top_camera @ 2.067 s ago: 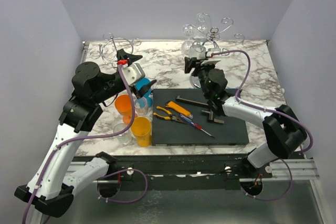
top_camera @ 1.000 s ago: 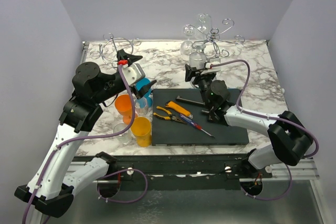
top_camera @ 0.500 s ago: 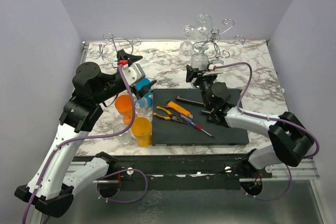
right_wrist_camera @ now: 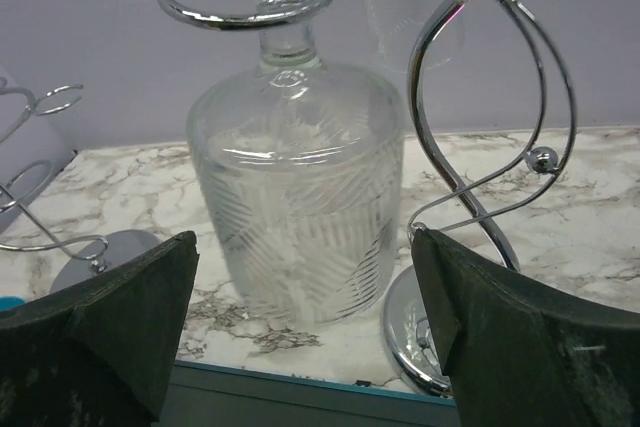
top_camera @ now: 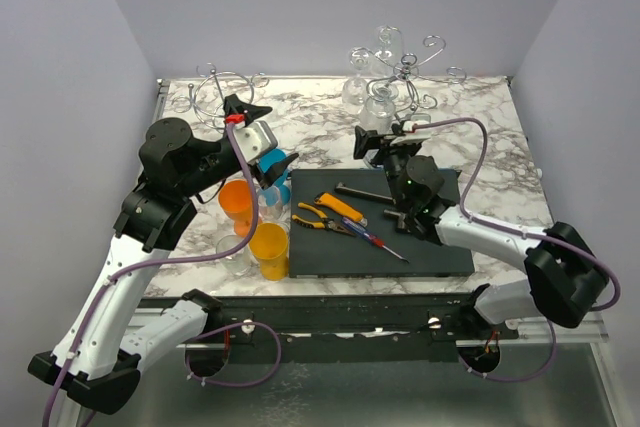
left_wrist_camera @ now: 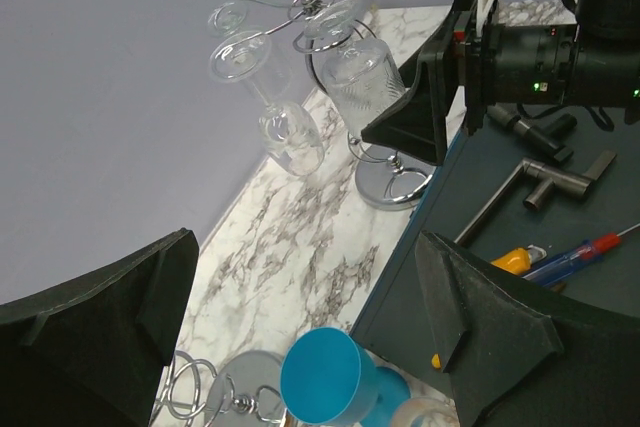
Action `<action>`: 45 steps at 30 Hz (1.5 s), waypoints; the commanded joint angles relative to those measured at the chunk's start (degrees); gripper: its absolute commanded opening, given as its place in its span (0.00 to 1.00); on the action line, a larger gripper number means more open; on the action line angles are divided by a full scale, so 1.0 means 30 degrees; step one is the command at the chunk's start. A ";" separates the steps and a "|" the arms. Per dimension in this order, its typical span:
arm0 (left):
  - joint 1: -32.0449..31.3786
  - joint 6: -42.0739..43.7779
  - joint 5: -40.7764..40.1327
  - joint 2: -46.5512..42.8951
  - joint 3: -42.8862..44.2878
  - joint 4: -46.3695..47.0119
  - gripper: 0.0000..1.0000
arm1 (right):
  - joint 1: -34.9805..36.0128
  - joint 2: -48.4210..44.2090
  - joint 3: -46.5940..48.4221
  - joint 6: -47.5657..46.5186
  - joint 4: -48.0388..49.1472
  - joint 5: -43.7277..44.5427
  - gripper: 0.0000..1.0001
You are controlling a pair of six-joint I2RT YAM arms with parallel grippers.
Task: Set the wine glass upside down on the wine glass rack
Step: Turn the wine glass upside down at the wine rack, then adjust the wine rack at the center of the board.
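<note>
The ribbed wine glass (right_wrist_camera: 298, 212) hangs upside down, its stem in a ring of the chrome wine glass rack (right_wrist_camera: 478, 117) and its foot resting on top of the ring. My right gripper (right_wrist_camera: 303, 282) is open just in front of the bowl, one finger on each side and neither touching it. From above, the wine glass (top_camera: 378, 107) hangs at the rack (top_camera: 405, 72) with the right gripper (top_camera: 385, 140) just short of it. My left gripper (top_camera: 264, 137) is open and holds nothing. In the left wrist view it (left_wrist_camera: 305, 267) hovers over the marble, with the glass (left_wrist_camera: 352, 82) far off.
Other clear glasses (left_wrist_camera: 285, 132) hang on the same rack. A second, bare chrome rack (top_camera: 215, 87) stands at the back left. A blue cup (top_camera: 272, 162), an orange cup, a yellow cup and a clear glass (top_camera: 235, 247) sit under the left arm. A dark mat (top_camera: 440, 252) carries pliers (top_camera: 325, 215) and a screwdriver (top_camera: 375, 239).
The right gripper has opened wider off the wine glass and drawn back slightly toward the mat. The glass stays hanging on the rack. The left arm has not moved.
</note>
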 commanded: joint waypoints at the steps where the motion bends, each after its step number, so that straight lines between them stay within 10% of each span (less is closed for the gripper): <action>1: -0.0028 -0.0364 0.0050 0.0172 0.0170 0.0061 0.99 | 0.0117 -0.1828 -0.0299 0.0534 -0.1583 -0.0316 0.96; 11: -0.0028 -0.1954 0.0408 0.1841 0.2023 0.0076 0.99 | 0.0094 -0.8080 0.3158 0.4298 -1.5273 -0.2300 0.95; 20: -0.0013 -0.5462 0.0562 0.6909 0.7317 0.0101 0.99 | -0.0211 -0.4941 1.3513 0.5236 -2.5781 -0.0854 0.92; 34: -0.1501 -0.6302 -0.0329 1.2971 1.3960 0.0105 0.99 | -1.1240 0.1761 2.2366 0.7962 -2.8295 -0.8155 0.82; 45: -0.3131 -0.5442 -0.2447 1.8255 1.8631 -0.0410 0.95 | -1.4115 0.0760 1.7550 0.8759 -2.6139 -1.3628 0.60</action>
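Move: The rack's top hub lies about 8 cm ahead of the right hand, 5 cm to its right and 9 cm above. The just-hung wine glass is 4 cm straight ahead of that hand, 2 cm higher; another hanging glass is 12 cm ahead and 4 cm left. From the left hand, the rack's hub is roughly 18 cm ahead, 24 cm right and 5 cm below. Right hand rises back off the glass, then swings right 20 cm, while left reaches right and forward towards rack. ##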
